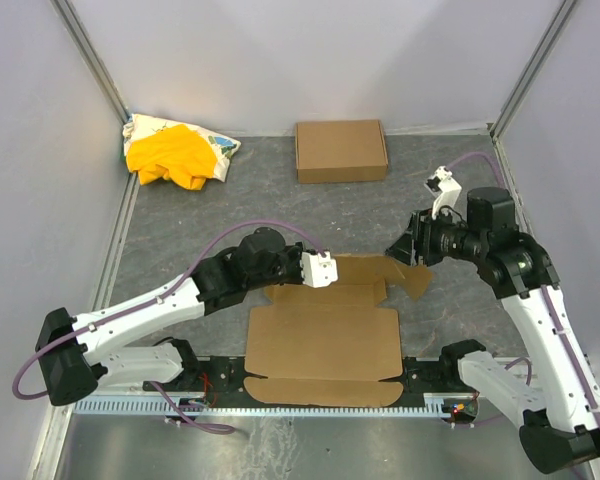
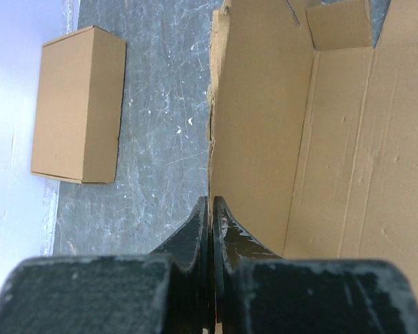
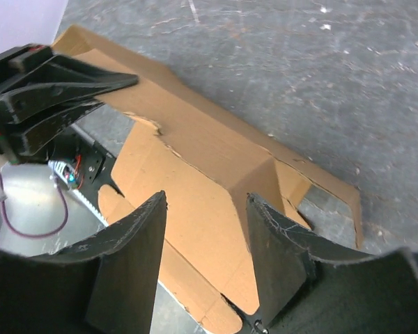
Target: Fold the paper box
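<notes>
The paper box (image 1: 325, 345) lies spread open as a brown cardboard sheet at the near middle of the table, with its rear panel raised upright. My left gripper (image 1: 325, 270) is shut on the top edge of that raised panel; the thin cardboard edge (image 2: 210, 139) runs straight up from between its closed fingertips (image 2: 210, 202). My right gripper (image 1: 400, 250) hangs open at the panel's right end. In the right wrist view its fingers (image 3: 205, 202) straddle the folded corner of the paper box (image 3: 188, 188) without touching it. The left gripper (image 3: 118, 83) shows there, pinching the panel's far end.
A second closed brown carton (image 1: 341, 150) sits at the back middle, also seen as the carton (image 2: 76, 104) beside the wall. A yellow cloth bundle (image 1: 175, 152) lies in the back left corner. Pale walls enclose the table, and a slotted rail (image 1: 280, 405) runs along the near edge.
</notes>
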Motion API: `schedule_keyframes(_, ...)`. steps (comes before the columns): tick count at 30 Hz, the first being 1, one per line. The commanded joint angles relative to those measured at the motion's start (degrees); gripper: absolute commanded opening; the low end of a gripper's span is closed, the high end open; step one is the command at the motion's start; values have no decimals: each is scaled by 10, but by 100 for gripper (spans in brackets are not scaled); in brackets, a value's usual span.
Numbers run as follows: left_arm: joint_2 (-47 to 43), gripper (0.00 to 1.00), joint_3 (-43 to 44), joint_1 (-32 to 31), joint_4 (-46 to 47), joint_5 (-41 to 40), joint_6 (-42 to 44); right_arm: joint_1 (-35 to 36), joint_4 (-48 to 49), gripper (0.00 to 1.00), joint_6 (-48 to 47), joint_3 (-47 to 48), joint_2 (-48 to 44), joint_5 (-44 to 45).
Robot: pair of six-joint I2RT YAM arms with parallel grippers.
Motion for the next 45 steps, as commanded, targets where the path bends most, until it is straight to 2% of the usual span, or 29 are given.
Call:
schedule_keyframes(1, 6, 3, 14, -6, -22, 11, -35, 14, 73, 58, -63, 26, 22, -107)
schedule_keyframes(7, 30, 3, 43, -6, -50, 21, -30, 87, 148, 58, -172, 18, 59, -80)
schedule_keyframes(11, 52, 3, 72, -6, -75, 22, -29, 101, 197, 58, -242, -8, 65, -88)
schedule_keyframes(17, 56, 3, 76, -6, -74, 23, -22, 116, 179, 39, -317, -3, 106, -95)
schedule_keyframes(23, 57, 3, 78, -6, -73, 22, -23, 137, 169, 47, -363, -5, 124, -105)
schedule_keyframes(34, 72, 3, 92, -6, -75, 30, -37, 163, 165, 45, -375, -25, 137, -95)
schedule_keyframes(37, 78, 3, 97, -6, -75, 32, -38, 167, 174, 40, -371, -30, 144, -83)
schedule_keyframes(39, 81, 3, 98, -6, -76, 32, -38, 169, 184, 32, -367, -37, 146, -75)
schedule_keyframes(43, 84, 3, 101, -6, -77, 31, -39, 174, 205, 6, -357, -48, 140, -54)
schedule_keyframes(45, 86, 3, 103, -5, -77, 29, -40, 174, 219, 2, -349, -53, 134, -41)
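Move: The right hand, empty and half open, goes for the top edge of the paper box's raised far wall, at a spot about 11 cm to its left, 1 cm ahead and 5 cm lower. The box's right end flap hangs about 5 cm back, 2 cm to the right and 7 cm below; the flat floor panel's middle lies some 18 cm back, 13 cm left and 15 cm down. For the left hand, already pinching this edge, the spot is roughly 6 cm to the right, level with it. The right hand sweeps about 9 cm to the left and slightly forward towards the left hand, turning some 40 degrees counter-clockwise, then sinks about 4 cm over the far wall's top edge and shuts its half-open fingers, newly pinching the cardboard just right of the left fingers. The left hand keeps its closed hold on the same edge throughout and eases about 2 cm to the right with a slight tilt. ##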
